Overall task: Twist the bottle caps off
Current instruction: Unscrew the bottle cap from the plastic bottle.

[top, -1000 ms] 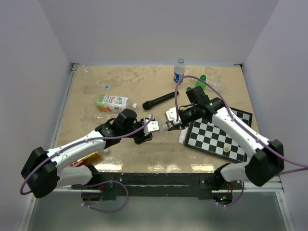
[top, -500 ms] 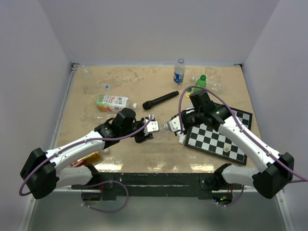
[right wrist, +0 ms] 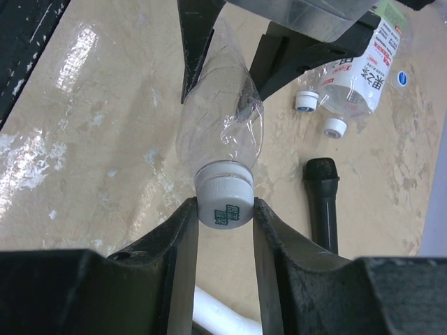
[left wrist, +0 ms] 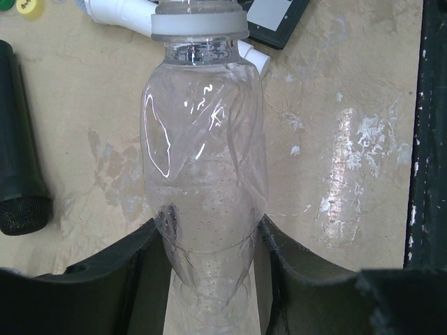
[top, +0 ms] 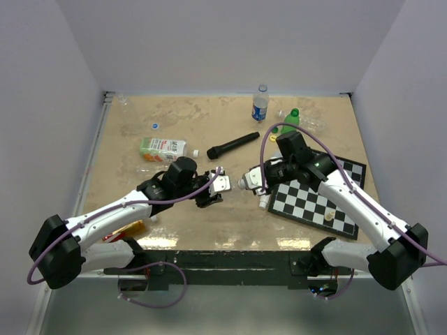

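Note:
A small clear bottle point(left wrist: 202, 167) hangs tilted, cap end higher, over the table's middle, held between both arms. My left gripper point(left wrist: 209, 241) is shut on its crumpled lower body point(top: 221, 185). Its white cap point(right wrist: 223, 200) with green print faces my right gripper point(right wrist: 225, 209), which is shut on the cap's sides. The same cap point(left wrist: 200, 22) shows at the top of the left wrist view. From above, my left gripper point(top: 211, 191) and right gripper point(top: 249, 183) meet nose to nose.
A black microphone point(top: 232, 145) lies behind the grippers, with a chessboard point(top: 318, 195) and a white tube point(top: 264, 201) to the right. Other bottles: blue-labelled upright point(top: 260, 105), green-capped point(top: 299, 120), green-labelled lying point(top: 162, 148), amber point(top: 130, 228). A loose blue cap point(top: 154, 126) lies far left.
The right arm's wrist and forearm have swung rightward and a little nearer while its jaws stayed on the cap. The left arm and the bottle have held still.

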Tool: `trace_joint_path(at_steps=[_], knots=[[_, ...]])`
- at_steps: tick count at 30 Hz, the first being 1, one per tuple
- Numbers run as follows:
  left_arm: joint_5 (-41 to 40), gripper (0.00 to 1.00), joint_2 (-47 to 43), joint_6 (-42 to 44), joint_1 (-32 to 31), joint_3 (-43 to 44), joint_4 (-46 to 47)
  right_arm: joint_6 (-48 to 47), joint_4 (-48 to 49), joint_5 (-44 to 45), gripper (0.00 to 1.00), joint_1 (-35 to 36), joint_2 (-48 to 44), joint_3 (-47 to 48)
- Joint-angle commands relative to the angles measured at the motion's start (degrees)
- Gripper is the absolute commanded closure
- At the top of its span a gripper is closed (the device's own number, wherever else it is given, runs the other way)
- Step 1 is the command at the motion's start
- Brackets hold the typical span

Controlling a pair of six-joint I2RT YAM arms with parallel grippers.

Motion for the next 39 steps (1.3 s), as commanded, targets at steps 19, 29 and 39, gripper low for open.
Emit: trace_joint_path(at_steps=[19, 29, 39], knots=[[-1.42, 0.96, -2.95, -2.76, -0.36, -0.23, -1.34, 12.45, -0.62, -0.88, 0.29, -8.84, -6.64, 4.73], [-3.18, 0.97, -4.36, -3.64, -0.45, -0.32, -1.16, 15.96, -9.50, -4.57, 0.29, -10.43, -1.28, 10.26], [-4.41, 0.97, -4.71, -4.17, -0.36, -0.41, -1.07, 22.21, -8.36, -8.62, 0.29, -10.87, 3.20, 12.99]])
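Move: The bottle cap sits right between the closed right fingers; from that hand the white tube lies about 9 cm right and 5 cm ahead, the microphone some 17 cm ahead and 2 cm left, and the chessboard's middle about 24 cm right and 3 cm ahead, all some 20 cm below. The left hand holds the bottle, and the cap is about 7 cm to its right, 2 cm ahead and 6 cm above it. The right fingers spread and let go of the cap, and the hand backs off to the right and up by roughly 4–5 cm each, easing some 2 cm forward while the wrist swings about 15 degrees clockwise. It then sinks about 1.5 cm, edges 1 cm back left with the fingers open and rolls so that its forward side dips some 20 degrees, while the left hand keeps its grip on the bottle, shifting only about a centimetre left and up. ##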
